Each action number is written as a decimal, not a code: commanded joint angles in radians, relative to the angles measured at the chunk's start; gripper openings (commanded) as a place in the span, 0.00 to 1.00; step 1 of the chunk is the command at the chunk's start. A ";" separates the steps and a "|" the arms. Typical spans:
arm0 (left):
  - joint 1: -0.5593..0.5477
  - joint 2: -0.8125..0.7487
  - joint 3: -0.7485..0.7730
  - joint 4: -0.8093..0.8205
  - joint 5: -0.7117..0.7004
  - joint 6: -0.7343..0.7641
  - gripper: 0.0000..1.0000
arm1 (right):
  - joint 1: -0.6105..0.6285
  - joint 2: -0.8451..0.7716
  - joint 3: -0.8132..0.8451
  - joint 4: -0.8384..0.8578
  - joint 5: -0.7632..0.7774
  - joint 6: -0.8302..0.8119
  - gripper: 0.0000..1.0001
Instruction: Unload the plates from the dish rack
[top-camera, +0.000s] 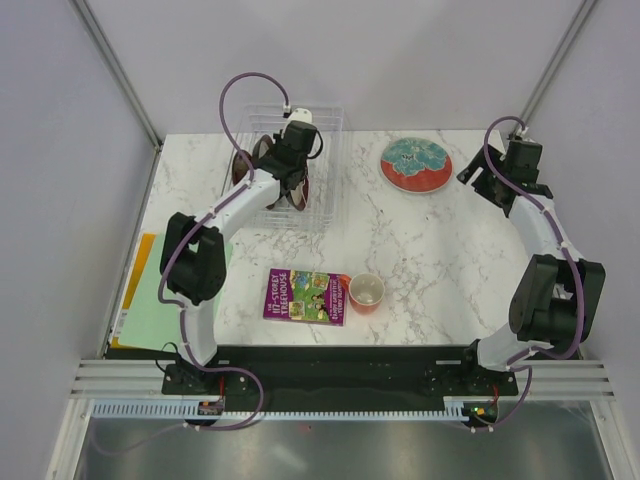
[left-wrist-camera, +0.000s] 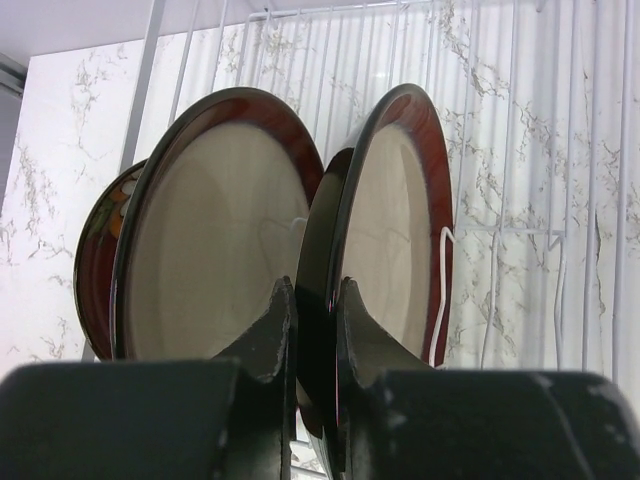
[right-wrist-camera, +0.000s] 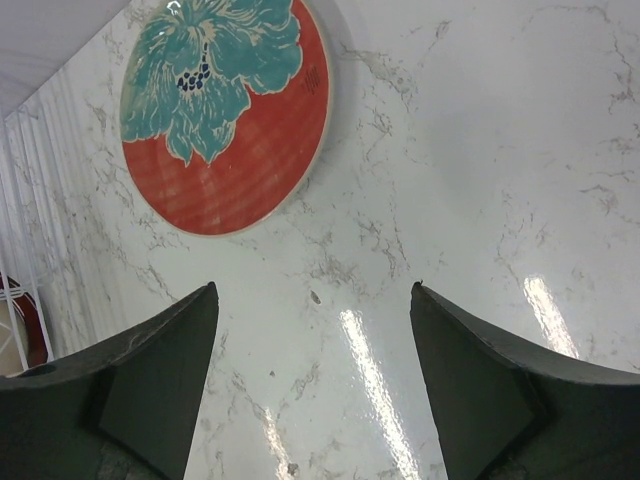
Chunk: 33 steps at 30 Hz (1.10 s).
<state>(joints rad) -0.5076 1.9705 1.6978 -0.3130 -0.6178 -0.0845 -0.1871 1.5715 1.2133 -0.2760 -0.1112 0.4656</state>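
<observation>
The clear dish rack (top-camera: 331, 128) stands at the back left, and red-rimmed plates (top-camera: 262, 150) stand upright in it. My left gripper (top-camera: 291, 168) reaches into the rack. In the left wrist view the left gripper (left-wrist-camera: 315, 285) is shut on the dark rim of the right cream-centred plate (left-wrist-camera: 395, 230). A second cream-centred plate (left-wrist-camera: 215, 240) stands to its left, with a patterned plate (left-wrist-camera: 98, 250) behind that. The teal-patterned plate (top-camera: 415, 163) (right-wrist-camera: 225, 110) lies flat on the table. My right gripper (top-camera: 479, 177) (right-wrist-camera: 315, 290) hovers open just right of it, holding nothing.
A picture book (top-camera: 305, 296) and an orange cup (top-camera: 366, 292) lie near the front middle of the marble table (top-camera: 440, 250). A green folder (top-camera: 150, 290) over yellow sheets lies at the front left. Rack ribs (left-wrist-camera: 520, 150) stand behind the plates.
</observation>
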 joint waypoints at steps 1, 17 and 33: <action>-0.012 0.030 0.074 -0.001 -0.129 0.026 0.02 | 0.000 -0.024 -0.014 0.017 -0.010 -0.016 0.84; -0.055 0.048 0.278 -0.001 -0.384 0.175 0.02 | 0.002 -0.065 -0.055 0.017 -0.031 -0.022 0.84; -0.124 -0.082 0.361 0.019 -0.426 0.332 0.02 | 0.020 -0.157 -0.048 0.000 -0.154 -0.025 0.82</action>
<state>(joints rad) -0.6186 2.0502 2.0033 -0.3855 -0.9565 0.1585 -0.1818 1.4715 1.1469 -0.2825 -0.1738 0.4557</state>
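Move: The left fingers already pinch the upper rim of a brown-rimmed plate in the rack; its middle lies about 8 cm below that hand and 3 cm ahead. The next cream plate stands some 7 cm left of the left hand, 3 cm ahead and 9 cm down; the dark plate stands about 13 cm left, 2 cm ahead and 10 cm down. From the right hand, the pinched plate is roughly 42 cm left, 4 cm ahead and 6 cm lower. Draw the plate out of the rack with the left gripper: keep the pinch on its rim, ease it about 2 cm right, away from the neighbouring cream plate, then lift ever faster, some 9 cm in all, rolling the hand's left side up about 15 degrees and letting its nose tip up slightly. Shift the empty, open right gripper about 2 cm back and slightly left. ##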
